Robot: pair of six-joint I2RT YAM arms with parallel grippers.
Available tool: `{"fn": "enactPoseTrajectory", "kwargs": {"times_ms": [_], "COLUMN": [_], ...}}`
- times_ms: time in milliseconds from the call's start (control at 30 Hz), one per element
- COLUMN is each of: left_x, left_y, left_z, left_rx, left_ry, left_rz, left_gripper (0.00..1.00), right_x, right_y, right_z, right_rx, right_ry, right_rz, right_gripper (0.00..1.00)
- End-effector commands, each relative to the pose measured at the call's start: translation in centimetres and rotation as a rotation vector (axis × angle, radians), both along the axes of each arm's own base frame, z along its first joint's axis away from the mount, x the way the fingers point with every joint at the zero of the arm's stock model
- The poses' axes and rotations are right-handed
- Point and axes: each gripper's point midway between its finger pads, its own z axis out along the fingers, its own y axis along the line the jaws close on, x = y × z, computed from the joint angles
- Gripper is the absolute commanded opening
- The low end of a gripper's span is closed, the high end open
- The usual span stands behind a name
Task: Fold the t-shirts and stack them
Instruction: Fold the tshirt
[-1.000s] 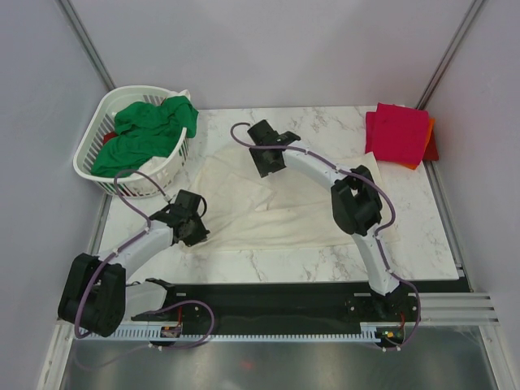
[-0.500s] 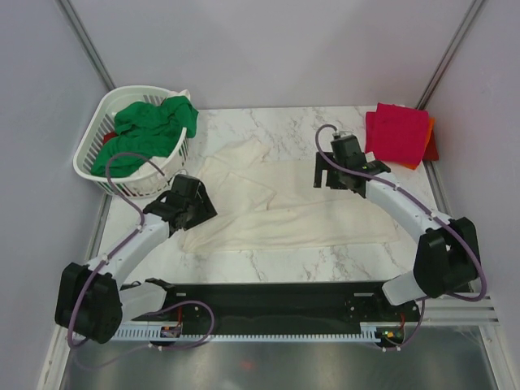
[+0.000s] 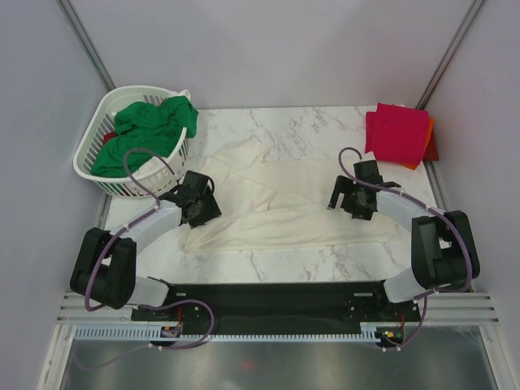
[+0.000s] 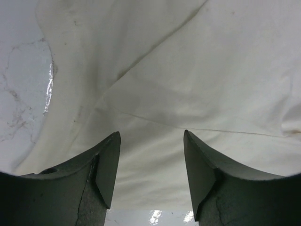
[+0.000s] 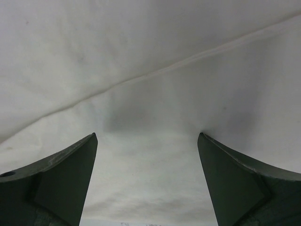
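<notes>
A large cream-white t-shirt (image 3: pixel 276 207) lies spread and partly folded across the middle of the marble table. My left gripper (image 3: pixel 203 205) is open, low over its left edge; the left wrist view shows cloth (image 4: pixel 188 84) between and beyond the open fingers. My right gripper (image 3: pixel 345 197) is open, low over the shirt's right end; the right wrist view shows only cream cloth (image 5: pixel 150 70). A folded crimson-pink shirt (image 3: pixel 398 132) lies on an orange one (image 3: pixel 429 130) at the far right corner. A bright green shirt (image 3: pixel 150 130) fills the basket.
A white slotted laundry basket (image 3: pixel 91 166) stands at the table's far left, close to my left arm. Grey walls enclose the table on three sides. Bare marble (image 3: pixel 317 260) runs along the near edge.
My right gripper swung from the shirt's upper middle to its right end and came down. My left gripper moved a little away from me along the shirt's left edge. The shirt has flattened out.
</notes>
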Motion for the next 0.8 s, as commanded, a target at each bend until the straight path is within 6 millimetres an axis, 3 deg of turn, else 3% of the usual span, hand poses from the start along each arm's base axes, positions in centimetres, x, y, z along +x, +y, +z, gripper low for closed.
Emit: {"fn": "enactPoseTrajectory", "kwargs": {"times_ms": [0,167,267,533,633,700,733,767], "left_x": [-0.1,-3.0,-5.0,-8.1,-8.5,-7.7,-7.2,-5.8], "left_y": [0.3,0.6,0.9,1.2,1.7,1.5,1.3,0.9], "left_z": [-0.4,-1.9,-3.2,-2.7,-1.6,0.4,1.2,3.4], "left_rx": [0.014,-0.029,-0.038,-0.083,-0.076,-0.082,-0.082,-0.096], "left_ry": [-0.021,0.026,0.069,0.089,0.066,0.026,0.007,-0.046], "left_rz": [-0.006,0.032,0.039,0.06,0.061,0.047,0.032,0.022], "left_gripper": [0.63,0.62,0.61,0.61,0.61,0.62,0.63,0.65], "right_x": [-2.6,-5.1,-6.0,-11.1,-11.3,-10.4,-9.2,-8.5], "right_y": [-2.7,-4.9,-4.7,-3.6,-3.6,-4.2,-4.2,-4.1], "right_z": [-2.6,-2.6,-2.4,-2.6,-1.0,0.6,2.4,3.4], "right_rx": [-0.002,-0.018,0.008,0.07,0.088,0.068,0.079,0.087], "right_ry": [0.09,0.13,0.149,0.23,0.177,0.117,0.049,0.014], "right_rz": [-0.113,-0.198,-0.235,-0.274,-0.301,-0.318,-0.314,-0.31], "right_gripper": [0.97,0.98,0.98,0.98,0.98,0.98,0.98,0.98]}}
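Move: Right beneath both open hands lies the cream t-shirt, its surface barely 1 cm below the fingertips; its middle is about 22 cm right and 4 cm ahead of the left hand, and 19 cm straight left of the right hand. The table's near edge is some 21 cm behind the left hand and 24 cm behind the right. The laundry basket stands roughly 24 cm left and 22 cm ahead of the left hand; the red folded stack, 16 cm right and 21 cm ahead of the right. Dragging the t-shirt flat over the table towards the near edge, both hands draw back about 8 cm with their open fingertips on the cloth. The left first sinks nearly 2 cm onto it and eases up at the end; the right first slides about 4 cm to its right, pulling the cloth sideways, then goes back at level height, its wrist turning some 15 degrees clockwise. Neither gripper closes. ##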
